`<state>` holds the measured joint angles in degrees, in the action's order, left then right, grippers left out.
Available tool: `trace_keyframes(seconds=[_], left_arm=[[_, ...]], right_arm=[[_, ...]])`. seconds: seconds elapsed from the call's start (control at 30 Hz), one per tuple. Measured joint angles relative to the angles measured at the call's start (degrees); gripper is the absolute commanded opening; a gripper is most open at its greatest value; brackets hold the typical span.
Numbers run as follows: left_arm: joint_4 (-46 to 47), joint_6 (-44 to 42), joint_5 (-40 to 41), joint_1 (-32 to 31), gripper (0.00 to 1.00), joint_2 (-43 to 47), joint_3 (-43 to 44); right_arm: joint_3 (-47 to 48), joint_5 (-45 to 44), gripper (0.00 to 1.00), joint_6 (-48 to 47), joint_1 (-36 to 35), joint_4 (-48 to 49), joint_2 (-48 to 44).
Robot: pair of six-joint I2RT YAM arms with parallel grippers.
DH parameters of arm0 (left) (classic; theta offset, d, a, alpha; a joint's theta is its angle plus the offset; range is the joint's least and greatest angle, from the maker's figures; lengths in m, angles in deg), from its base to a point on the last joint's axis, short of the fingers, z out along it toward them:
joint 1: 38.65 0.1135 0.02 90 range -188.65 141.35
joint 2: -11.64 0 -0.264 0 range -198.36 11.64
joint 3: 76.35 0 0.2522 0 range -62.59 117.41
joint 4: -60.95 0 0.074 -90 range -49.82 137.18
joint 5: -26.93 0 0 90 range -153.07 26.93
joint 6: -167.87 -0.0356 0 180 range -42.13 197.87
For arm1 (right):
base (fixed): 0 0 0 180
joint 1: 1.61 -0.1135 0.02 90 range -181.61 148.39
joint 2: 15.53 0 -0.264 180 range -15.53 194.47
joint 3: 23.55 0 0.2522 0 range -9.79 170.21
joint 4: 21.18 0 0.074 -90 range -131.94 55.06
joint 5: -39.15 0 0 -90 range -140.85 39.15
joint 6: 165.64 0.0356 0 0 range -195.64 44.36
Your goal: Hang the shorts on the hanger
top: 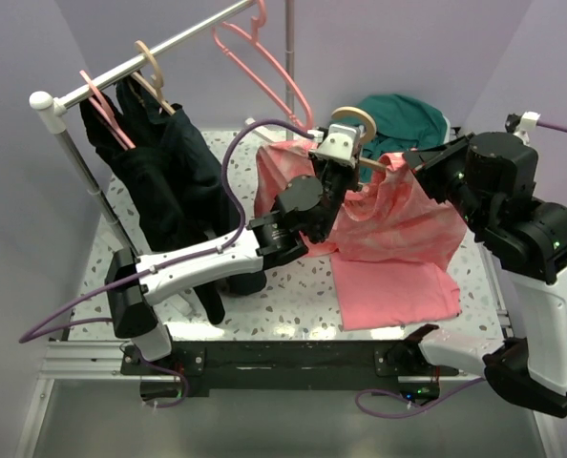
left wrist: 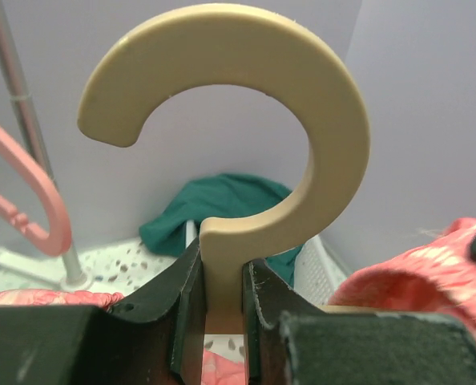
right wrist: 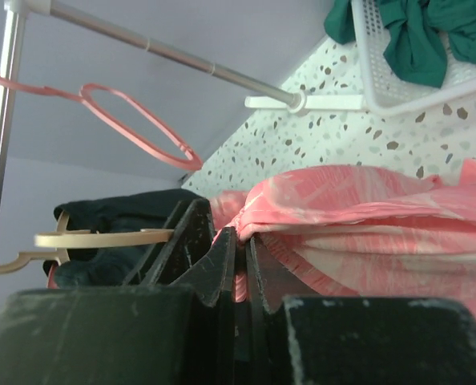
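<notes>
In the left wrist view my left gripper (left wrist: 222, 281) is shut on the neck of the pale beige hanger (left wrist: 302, 96), hook pointing up. From above, that left gripper (top: 346, 155) holds the hanger (top: 360, 117) raised over the middle of the table. The salmon mottled shorts (top: 393, 215) drape from the hanger's right shoulder down towards the table. My right gripper (top: 415, 164) is at their upper edge. In the right wrist view its jaws (right wrist: 242, 241) are shut on a fold of the shorts (right wrist: 366, 216), and the hanger (right wrist: 102, 237) shows edge-on to the left.
A plain pink cloth (top: 398, 291) lies flat under the shorts. A teal garment (top: 403, 114) fills a white basket (right wrist: 366, 72) at the back. The clothes rail (top: 140, 62) at left carries dark clothes (top: 169, 172) and pink hangers (top: 264, 57).
</notes>
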<state>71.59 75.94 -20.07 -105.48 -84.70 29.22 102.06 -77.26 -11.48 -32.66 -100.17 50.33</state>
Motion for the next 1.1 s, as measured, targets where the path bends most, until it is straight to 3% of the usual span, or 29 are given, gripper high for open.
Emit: trace_keyframes(seconds=[0.23,0.53,0.63,0.77,0.83,1.0,1.1], left_arm=[[-15.78,7.63,2.75,2.51,0.00,-1.22,5.64],[-31.78,14.29,-6.21,4.20,0.00,-6.25,20.48],[-33.70,15.17,-9.86,4.20,0.00,-6.21,20.44],[-34.97,16.65,-15.52,5.35,0.00,-4.11,16.11],[-35.63,17.90,-19.56,6.84,0.00,-2.21,12.70],[-36.13,18.91,-24.37,10.12,0.00,3.85,2.97],[-37.05,18.71,-26.32,10.40,0.00,5.92,1.99]], right_arm=[[-6.19,-3.17,0.09,-0.35,-0.02,1.53,-5.18],[-5.53,-4.15,0.16,-1.22,0.00,3.10,-3.93],[-5.60,-4.02,0.29,-2.64,-0.02,3.80,-3.48],[-8.37,-0.33,0.64,-8.37,0.00,6.51,-4.87],[-9.20,2.78,0.74,-12.17,0.00,6.95,-5.27],[-9.27,9.42,0.86,-22.93,0.00,6.51,-5.40],[-11.23,12.63,0.87,-30.01,-0.02,6.78,-7.56]])
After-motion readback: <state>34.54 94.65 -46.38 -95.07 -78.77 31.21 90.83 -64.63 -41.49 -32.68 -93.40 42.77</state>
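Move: The left hand holds the beige hanger by its neck; the shorts' waistband corner it is working into stands about 10 cm to its right, roughly level. The lower end of the pink hanger hangs some 12 cm ahead and 8 cm left of it. The right hand is already pinching that waistband corner, with the beige hook about 10 cm to its left and 4 cm farther out, and the basket on the table some 25 cm ahead, 5 cm right and 40 cm below. The left hand dips the hanger about 7 cm, tipping it down some 20 degrees; the right opens, releasing the waistband. ##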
